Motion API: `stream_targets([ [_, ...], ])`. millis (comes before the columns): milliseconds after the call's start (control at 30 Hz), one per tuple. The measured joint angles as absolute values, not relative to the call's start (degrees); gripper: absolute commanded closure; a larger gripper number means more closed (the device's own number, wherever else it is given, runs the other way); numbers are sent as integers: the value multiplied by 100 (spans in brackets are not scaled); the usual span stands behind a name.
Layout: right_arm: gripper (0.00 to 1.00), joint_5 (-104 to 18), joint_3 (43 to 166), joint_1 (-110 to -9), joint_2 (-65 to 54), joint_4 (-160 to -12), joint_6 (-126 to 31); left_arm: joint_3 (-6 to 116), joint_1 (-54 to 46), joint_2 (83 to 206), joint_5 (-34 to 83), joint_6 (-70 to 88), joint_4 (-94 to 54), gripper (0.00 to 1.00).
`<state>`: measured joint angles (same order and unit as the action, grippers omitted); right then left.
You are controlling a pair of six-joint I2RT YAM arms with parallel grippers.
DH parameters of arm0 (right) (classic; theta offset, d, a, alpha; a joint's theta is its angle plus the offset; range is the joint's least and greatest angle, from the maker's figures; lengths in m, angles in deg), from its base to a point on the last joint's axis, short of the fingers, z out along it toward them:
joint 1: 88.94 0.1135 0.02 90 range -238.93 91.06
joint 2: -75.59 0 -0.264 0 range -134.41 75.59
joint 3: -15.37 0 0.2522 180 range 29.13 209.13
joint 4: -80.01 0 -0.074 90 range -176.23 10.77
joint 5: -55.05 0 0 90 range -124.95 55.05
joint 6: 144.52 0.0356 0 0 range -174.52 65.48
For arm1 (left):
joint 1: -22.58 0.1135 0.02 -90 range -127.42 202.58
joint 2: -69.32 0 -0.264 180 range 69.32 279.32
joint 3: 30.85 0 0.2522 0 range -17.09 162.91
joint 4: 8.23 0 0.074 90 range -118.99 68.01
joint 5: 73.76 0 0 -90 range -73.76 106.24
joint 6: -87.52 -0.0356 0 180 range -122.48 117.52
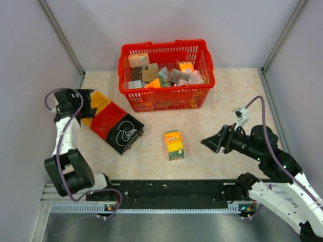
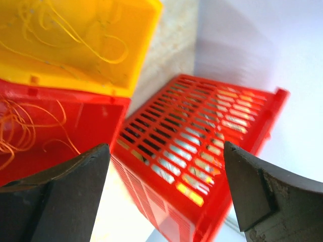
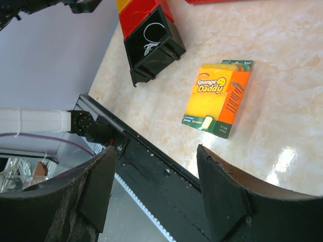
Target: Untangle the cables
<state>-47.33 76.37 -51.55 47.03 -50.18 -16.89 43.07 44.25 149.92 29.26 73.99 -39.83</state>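
The cables lie sorted by colour in a row of three small bins. Thin yellow cables (image 2: 75, 35) curl in the yellow bin (image 2: 144, 45), orange cables (image 2: 20, 131) in the red bin (image 2: 96, 116), and white cables (image 1: 126, 134) in the black bin (image 1: 132, 142); the white cables (image 3: 151, 38) also show in the right wrist view. My left gripper (image 2: 165, 151) hovers open over the bins' far end (image 1: 86, 106), holding nothing. Off to the right, above the table, my right gripper (image 1: 212, 142) stands open and empty (image 3: 156, 151).
A red basket (image 1: 166, 98) full of small packages stands at the back centre; its side (image 2: 202, 131) is close to the left gripper. A yellow-green sponge box (image 1: 174, 144) lies mid-table. A black rail (image 1: 171, 194) runs along the near edge. Walls close in on three sides.
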Motion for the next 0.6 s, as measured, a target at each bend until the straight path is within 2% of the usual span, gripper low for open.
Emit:
stream_targets([
  [167,35,-4681,7558,-5155,4500,-5055,-1705,3548,4248,13809,3446,7191,-3584,5],
  [300,32,-4511,7429,-5155,4266,-5048,-1755,3199,3459,13031,3627,6337,-3887,4],
  [367,25,-4379,7370,-5155,4183,-5007,-1803,3059,3035,12445,3612,5829,-4132,4],
  [400,17,-4312,7359,-5155,4163,-4968,-1812,2987,2906,12093,3614,5580,-4230,3],
  [433,3,-4198,7333,-5155,4155,-4937,-1834,2914,2827,11674,3632,5320,-4300,2],
  [600,1,-3332,7292,-5155,4126,-4592,-1853,3089,2773,10373,4246,4164,-4141,2],
])
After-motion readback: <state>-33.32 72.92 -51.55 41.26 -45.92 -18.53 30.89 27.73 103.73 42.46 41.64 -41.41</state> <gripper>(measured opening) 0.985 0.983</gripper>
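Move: The yellow cable, already dropped in the yellow bin, lies about 8 cm ahead of the left hand, 4 cm to its left and 14 cm below. The orange cable in the red bin is level with the hand and some 4 cm right; the white cable in the black bin is roughly 7 cm back and 14 cm right. From the right hand, the yellow cable is about 35 cm ahead and 60 cm left. Left hand, open, swings back, right and up some 25 cm from yellow bin; right sinks 7 cm, opening. ##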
